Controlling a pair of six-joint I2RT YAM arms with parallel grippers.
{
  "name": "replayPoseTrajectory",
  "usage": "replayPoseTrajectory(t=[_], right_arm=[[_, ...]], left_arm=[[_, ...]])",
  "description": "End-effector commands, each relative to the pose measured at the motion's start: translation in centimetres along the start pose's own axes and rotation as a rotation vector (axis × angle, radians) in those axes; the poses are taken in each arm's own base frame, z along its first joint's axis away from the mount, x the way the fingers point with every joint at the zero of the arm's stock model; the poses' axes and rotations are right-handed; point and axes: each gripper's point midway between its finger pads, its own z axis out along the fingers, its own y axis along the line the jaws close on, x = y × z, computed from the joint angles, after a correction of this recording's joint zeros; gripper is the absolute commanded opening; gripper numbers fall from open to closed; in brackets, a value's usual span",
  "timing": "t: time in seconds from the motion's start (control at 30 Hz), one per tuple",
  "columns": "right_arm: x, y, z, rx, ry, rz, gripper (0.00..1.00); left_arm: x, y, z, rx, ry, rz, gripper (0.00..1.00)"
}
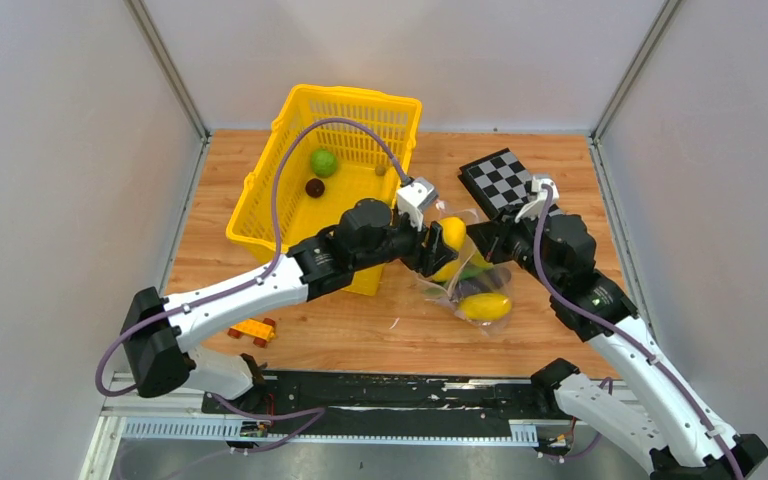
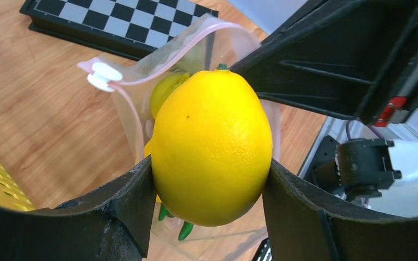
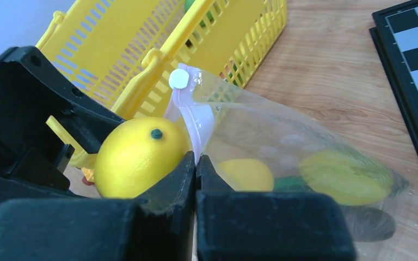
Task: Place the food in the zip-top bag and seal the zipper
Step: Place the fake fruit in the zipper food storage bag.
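My left gripper [image 1: 438, 248] is shut on a yellow lemon [image 2: 212, 147], which hangs right over the open mouth of the zip-top bag [image 1: 465, 295]. My right gripper [image 3: 196, 160] is shut on the bag's rim at the pink zipper [image 3: 193, 117] and holds the mouth up. The zipper's white slider [image 2: 104, 75] sits at one end. Inside the bag lie a yellow fruit [image 1: 485, 306], a yellow-green mango [image 3: 348, 176], green pods [image 2: 186, 229] and a dark eggplant [image 3: 375, 223]. A green ball [image 1: 323, 162] and a dark ball [image 1: 314, 187] sit in the basket.
The yellow lattice basket [image 1: 352, 93] stands at the back left, close behind the left arm. A chequerboard [image 1: 505, 180] lies at the back right, beside the bag. An orange toy car [image 1: 252, 330] sits near the front left edge.
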Motion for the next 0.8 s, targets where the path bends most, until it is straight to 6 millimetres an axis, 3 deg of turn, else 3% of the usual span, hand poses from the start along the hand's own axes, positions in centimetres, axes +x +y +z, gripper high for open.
replayPoseTrajectory(t=[0.0, 0.23, 0.4, 0.63, 0.77], right_arm=[[-1.8, 1.0, -0.7, -0.040, -0.071, 0.011, 0.00], [-1.9, 0.9, -0.9, -0.034, -0.081, 0.010, 0.00], [-1.8, 0.3, -0.7, -0.004, -0.087, 0.020, 0.00], [-2.1, -0.9, -0.6, 0.055, -0.130, 0.059, 0.00], [-2.4, -1.0, -0.5, 0.066, -0.144, 0.072, 0.00]], left_arm=[[-1.7, 1.0, 0.8, -0.094, -0.044, -0.051, 0.61], [-1.3, -0.7, 1.7, -0.006, -0.007, -0.037, 0.81], [-2.6, -2.3, 0.7, 0.064, -0.031, -0.026, 0.98], [-4.4, -3.1, -2.5, 0.074, -0.034, -0.009, 1.00], [-2.4, -2.2, -4.0, -0.020, 0.064, -0.034, 0.98]])
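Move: The yellow fruit still sits in the left fingers, with the bag's open mouth right under it: about 2 cm back, 3 cm to the right and 6 cm below the left hand. The basket's middle is some 22 cm to that hand's left, 12 cm ahead and 12 cm lower; the checkerboard lies about 18 cm right, 11 cm ahead, 18 cm below. From the right hand, which pinches the rim, the mouth is some 5 cm back, 4 cm left and 5 cm lower. The yellow fruit is dipped about 2 cm towards the bag mouth and let go as the left fingers spread from their hold to wide open. The emptied left hand then rises some 4 cm, drawing back about 2.5 cm, away from the mouth. The right fingers stay shut on the rim, drifting just over a centimetre to the right. ##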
